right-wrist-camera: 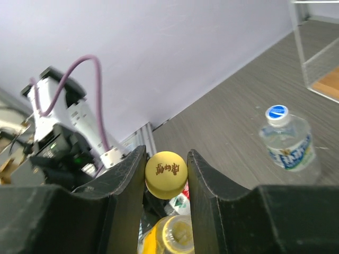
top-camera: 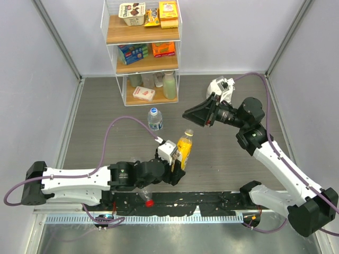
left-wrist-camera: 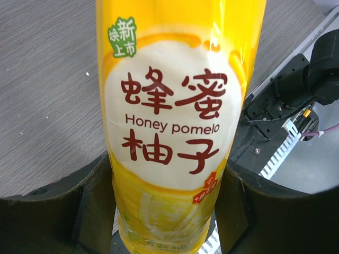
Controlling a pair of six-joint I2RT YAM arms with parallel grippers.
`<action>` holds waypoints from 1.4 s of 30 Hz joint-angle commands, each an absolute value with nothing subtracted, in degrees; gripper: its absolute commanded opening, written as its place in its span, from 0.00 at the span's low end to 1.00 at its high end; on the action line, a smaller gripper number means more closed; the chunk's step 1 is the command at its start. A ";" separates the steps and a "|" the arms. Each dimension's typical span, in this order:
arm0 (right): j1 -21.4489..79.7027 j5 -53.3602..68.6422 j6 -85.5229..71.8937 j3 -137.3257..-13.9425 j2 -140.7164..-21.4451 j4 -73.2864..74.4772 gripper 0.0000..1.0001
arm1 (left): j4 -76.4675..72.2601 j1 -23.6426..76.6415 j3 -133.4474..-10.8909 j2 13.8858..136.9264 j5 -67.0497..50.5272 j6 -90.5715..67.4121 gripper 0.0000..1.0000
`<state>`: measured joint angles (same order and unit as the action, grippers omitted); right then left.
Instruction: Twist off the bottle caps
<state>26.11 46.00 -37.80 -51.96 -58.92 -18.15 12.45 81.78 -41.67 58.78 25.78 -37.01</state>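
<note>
My left gripper (left-wrist-camera: 167,211) is shut on the lower body of the yellow bottle (left-wrist-camera: 175,127), holding it upright over the table's near middle (top-camera: 184,151). The bottle's mouth (right-wrist-camera: 177,233) is open. Just above it my right gripper (right-wrist-camera: 166,174) is shut on the yellow cap (right-wrist-camera: 166,173), which is off the bottle; from the top, this gripper (top-camera: 189,117) hangs beside the bottle's top. A clear bottle with a blue label (top-camera: 154,120) stands behind, its white and blue cap (right-wrist-camera: 277,112) on. A clear bottle with its red cap (top-camera: 150,202) on lies by the near rail.
A clear shelf rack (top-camera: 142,50) stands at the back with boxed groceries and a pale green bottle (top-camera: 169,85) on its lowest level. Grey walls close the left, right and back. A black rail (top-camera: 212,200) runs along the near edge.
</note>
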 commanded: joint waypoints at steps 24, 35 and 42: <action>18.37 3.43 -30.85 -40.42 -82.07 -5.19 0.02 | 17.23 82.79 -40.17 52.03 38.94 -43.77 0.00; 18.28 0.35 -31.02 -38.59 -80.87 -5.97 0.84 | 16.61 82.79 -39.90 51.86 39.11 -43.24 0.00; 18.28 6.14 -33.31 -37.17 -75.33 -8.70 0.95 | 17.40 82.79 -39.46 51.77 40.60 -43.42 0.00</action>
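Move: The right hand already holds the unscrewed yellow cap; the bare table spot it is bound for lies about 11 cm ahead, 11 cm right and 35 cm below. The blue-capped bottle stands some 21 cm left of that spot and 4 cm farther out; the yellow bottle is about 9 cm behind the right hand, level sideways and 16 cm lower. From the left hand, holding that yellow bottle, the spot is roughly 22 cm ahead, 12 cm right, 16 cm below. Right hand lowers the yellow cap some 34 cm, forward-right towards bare table, and opens; left shifts bottle left. ##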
